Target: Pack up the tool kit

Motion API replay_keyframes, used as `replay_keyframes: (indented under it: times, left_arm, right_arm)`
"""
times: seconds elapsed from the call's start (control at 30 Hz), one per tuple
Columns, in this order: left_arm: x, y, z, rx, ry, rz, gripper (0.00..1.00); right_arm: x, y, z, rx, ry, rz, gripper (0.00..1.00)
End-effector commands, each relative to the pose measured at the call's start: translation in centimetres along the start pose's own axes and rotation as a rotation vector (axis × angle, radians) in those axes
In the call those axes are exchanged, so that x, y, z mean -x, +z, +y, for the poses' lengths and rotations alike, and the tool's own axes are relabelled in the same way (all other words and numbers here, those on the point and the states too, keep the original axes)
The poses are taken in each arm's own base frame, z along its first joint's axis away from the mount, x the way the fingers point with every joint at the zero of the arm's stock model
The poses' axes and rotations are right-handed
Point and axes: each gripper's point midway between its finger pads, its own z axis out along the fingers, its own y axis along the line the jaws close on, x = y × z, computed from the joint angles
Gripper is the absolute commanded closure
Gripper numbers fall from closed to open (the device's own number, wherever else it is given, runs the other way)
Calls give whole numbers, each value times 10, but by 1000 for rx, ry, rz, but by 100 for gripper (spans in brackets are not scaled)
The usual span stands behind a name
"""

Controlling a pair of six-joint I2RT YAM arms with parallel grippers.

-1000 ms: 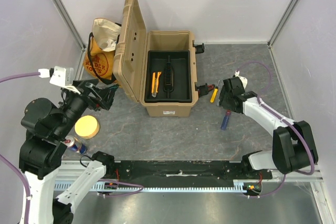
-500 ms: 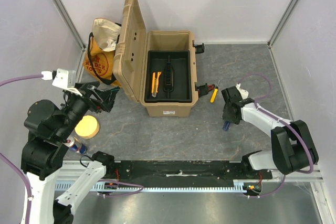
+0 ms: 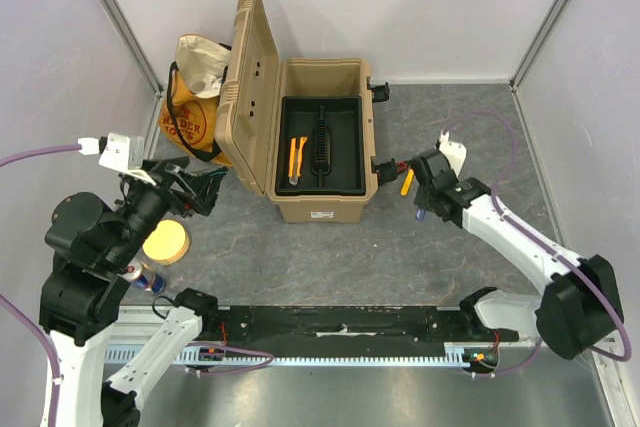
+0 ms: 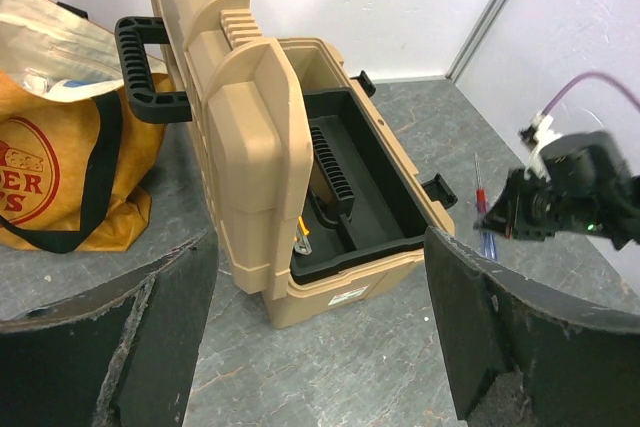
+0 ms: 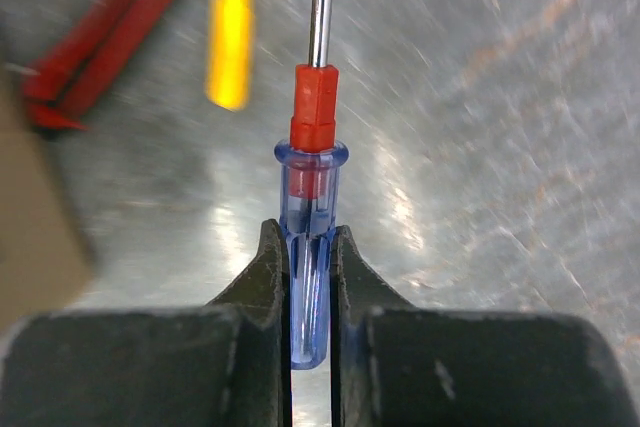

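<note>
The tan toolbox (image 3: 322,205) stands open at the table's middle back, its lid (image 3: 250,87) upright on the left. Its black inner tray (image 3: 340,147) holds an orange-handled tool (image 3: 296,157). The box also shows in the left wrist view (image 4: 330,292). My right gripper (image 3: 425,197) is just right of the box. It is shut on a blue-handled screwdriver (image 5: 310,277) with a red collar, and the shaft points away from the gripper (image 5: 310,237). A yellow-handled tool (image 3: 407,182) and red-handled pliers (image 3: 395,165) lie by the box's right wall. My left gripper (image 3: 195,187) is open and empty, left of the box.
An orange-yellow cloth bag (image 3: 190,112) sits behind the lid at the back left. A round yellow object (image 3: 165,242) and a small can (image 3: 145,275) lie near the left arm. Walls close the table on three sides.
My right gripper dropped onto the blue screwdriver on the table, shut on it, and has lifted it up and left toward the toolbox. The left arm has barely moved.
</note>
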Motion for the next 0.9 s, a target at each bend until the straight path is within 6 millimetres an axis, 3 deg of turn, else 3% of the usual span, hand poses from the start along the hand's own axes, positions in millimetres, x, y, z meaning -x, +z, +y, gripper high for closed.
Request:
replay_keyframes:
  times: [0.0,0.13,0.2,0.3,0.47,0.67,0.87]
  left_arm:
    - [12,-8,-5,-20,36,-30,11]
    - [14,-10,-8,-31,25,-36,11]
    - [14,-10,-9,-37,20,-33,11]
    - [15,-10,-10,-43,15,-33,11]
    - [14,-9,-11,-48,6,-27,11]
    - [12,-6,-11,-45,2,-20,11]
    - [9,-3,-9,-37,7,-10,11]
  right_arm:
    - [86,-64,40,153,40,-244,100]
    - [124,-106,85,364,32,-322,100]
    - [134,-116,109,445,10,-339,100]
    - [141,-128,141,526,-28,-357,100]
    - [136,-131,192,610,-59,-332,100]
    - [122,-97,226,570,-79,-265,100]
    - [101,-65,241,532,-125,-201,94]
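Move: Holding the screwdriver by its clear blue handle just above the table, the right hand has the tray's empty right-hand compartment about 12 cm ahead, 20 cm to its left and 5 cm higher. The tray's black handle stands some 5 cm left of that compartment. On the table, the red knife lies about 8 cm ahead, 6 cm left and 8 cm below. From the left hand, the compartment is roughly 25 cm ahead, 24 cm right and 28 cm lower. Carrying the screwdriver in an unchanged grip, the right hand first climbs steeply some 17 cm, forward and left, then swings left over the toolbox's right wall and sinks about 7 cm towards the tray's right compartment, ending some 20 cm left and 10 cm forward. The hand turns about 25 degrees counter-clockwise, and the fingers tip up, then partly down again. ##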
